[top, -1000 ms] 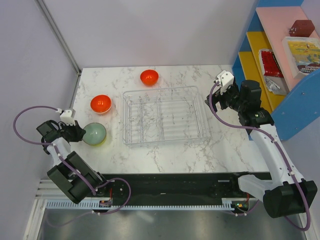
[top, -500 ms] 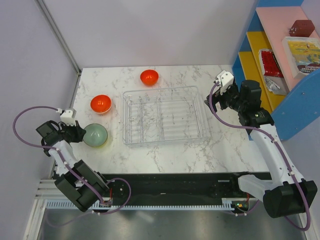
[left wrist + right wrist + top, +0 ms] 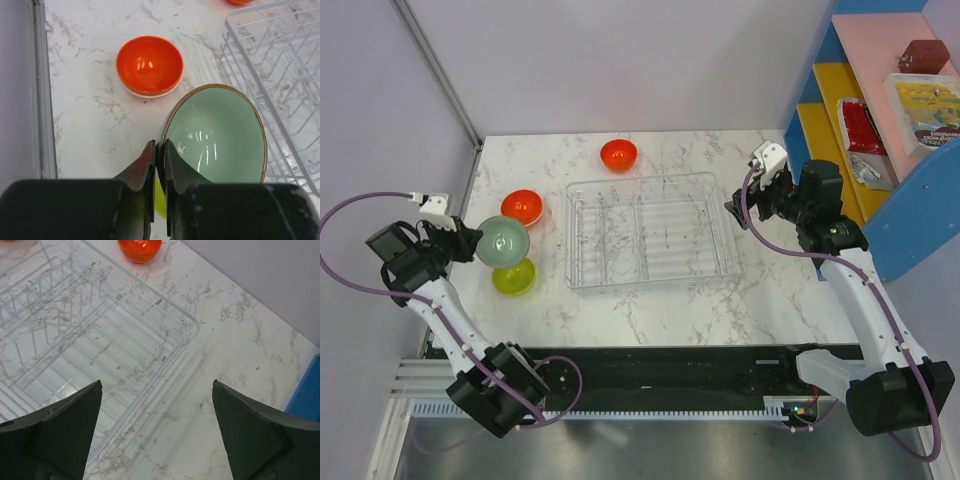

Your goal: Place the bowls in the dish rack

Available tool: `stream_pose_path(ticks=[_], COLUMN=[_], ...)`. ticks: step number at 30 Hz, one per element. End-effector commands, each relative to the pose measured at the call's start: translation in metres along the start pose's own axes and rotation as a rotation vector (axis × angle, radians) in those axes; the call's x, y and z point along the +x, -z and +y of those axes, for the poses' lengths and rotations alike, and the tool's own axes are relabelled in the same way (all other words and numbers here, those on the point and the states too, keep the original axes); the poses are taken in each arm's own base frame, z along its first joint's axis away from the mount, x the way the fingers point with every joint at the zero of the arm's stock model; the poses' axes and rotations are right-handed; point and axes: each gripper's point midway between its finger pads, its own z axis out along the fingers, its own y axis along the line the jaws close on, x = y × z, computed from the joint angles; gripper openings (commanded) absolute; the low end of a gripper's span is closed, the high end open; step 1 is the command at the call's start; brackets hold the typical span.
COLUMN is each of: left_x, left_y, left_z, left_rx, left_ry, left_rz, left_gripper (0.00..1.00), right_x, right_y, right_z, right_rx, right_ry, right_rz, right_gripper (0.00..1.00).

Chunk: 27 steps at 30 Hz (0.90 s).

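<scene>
My left gripper (image 3: 473, 243) (image 3: 160, 148) is shut on the near rim of a pale green bowl (image 3: 502, 241) (image 3: 215, 136) and holds it above the table, left of the dish rack (image 3: 650, 230) (image 3: 280, 75). Below it a yellow-green bowl (image 3: 513, 276) (image 3: 159, 197) sits on the marble. An orange bowl (image 3: 521, 207) (image 3: 149, 65) stands just behind, and a second orange bowl (image 3: 618, 154) (image 3: 140, 249) lies beyond the rack's far edge. My right gripper (image 3: 733, 207) (image 3: 157, 385) hangs open over the rack's right wall (image 3: 150, 390), holding nothing.
A grey wall and a metal rail (image 3: 41, 90) run along the table's left edge. A blue and yellow shelf unit (image 3: 880, 130) with packaged goods stands at the right. A black strip (image 3: 660, 375) with the arm bases lines the near edge.
My left gripper has lifted the green bowl off the yellow-green bowl, which now shows on the table. The left arm swung up and left. The right arm stayed put.
</scene>
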Motion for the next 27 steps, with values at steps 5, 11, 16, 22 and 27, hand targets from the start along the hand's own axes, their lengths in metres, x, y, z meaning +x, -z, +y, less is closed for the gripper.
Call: stream_pose_path(ticks=[5, 11, 16, 22, 27], left_x=[-0.080, -0.102, -0.115, -0.134, -0.131], left_y=[0.000, -0.025, -0.053, -0.077, -0.101], left_z=[-0.061, -0.103, -0.142, -0.185, -0.228], left_rx=[0.276, 0.352, 0.469, 0.562, 0.689], left_ry=[-0.050, -0.127, -0.141, -0.184, -0.217], left_rz=[-0.165, -0.174, -0.174, -0.198, -0.183], left_gripper=[0.02, 0.02, 0.02, 0.02, 0.02], right_x=[-0.046, -0.068, -0.077, -0.080, -0.060], right_y=[-0.011, -0.022, -0.034, -0.054, -0.074], right_z=[0.035, 0.052, 0.074, 0.088, 0.116], right_rx=[-0.213, -0.354, -0.533, -0.657, -0.741], right_ry=[-0.193, -0.360, -0.583, -0.691, -0.746], right_rz=[-0.135, -0.147, -0.128, -0.155, -0.085], right_gripper=[0.98, 0.98, 0.98, 0.98, 0.98])
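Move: The left gripper still pinches the rim of the green bowl; the rack's middle lies about 37 cm to its right, 9 cm ahead and 15 cm lower. The yellow-green bowl stands below, some 17 cm down, 4 cm right and 1 cm back; the near orange bowl is 15 cm ahead, 5 cm right. From the open right gripper the green bowl is roughly 50 cm left, 6 cm back and 8 cm lower, with the rack's middle 18 cm left, 2 cm ahead and 22 cm down. Keep the left gripper shut on the green bowl's rim and sweep it right about 22 cm towards the rack, rising a little early on and reaching some 8 cm forward, while turning it clockwise. Meanwhile, bring the wide-open right gripper left about 13 cm to meet the bowl, rolling its left side up, tipping its fingers down and turning them counter-clockwise. ##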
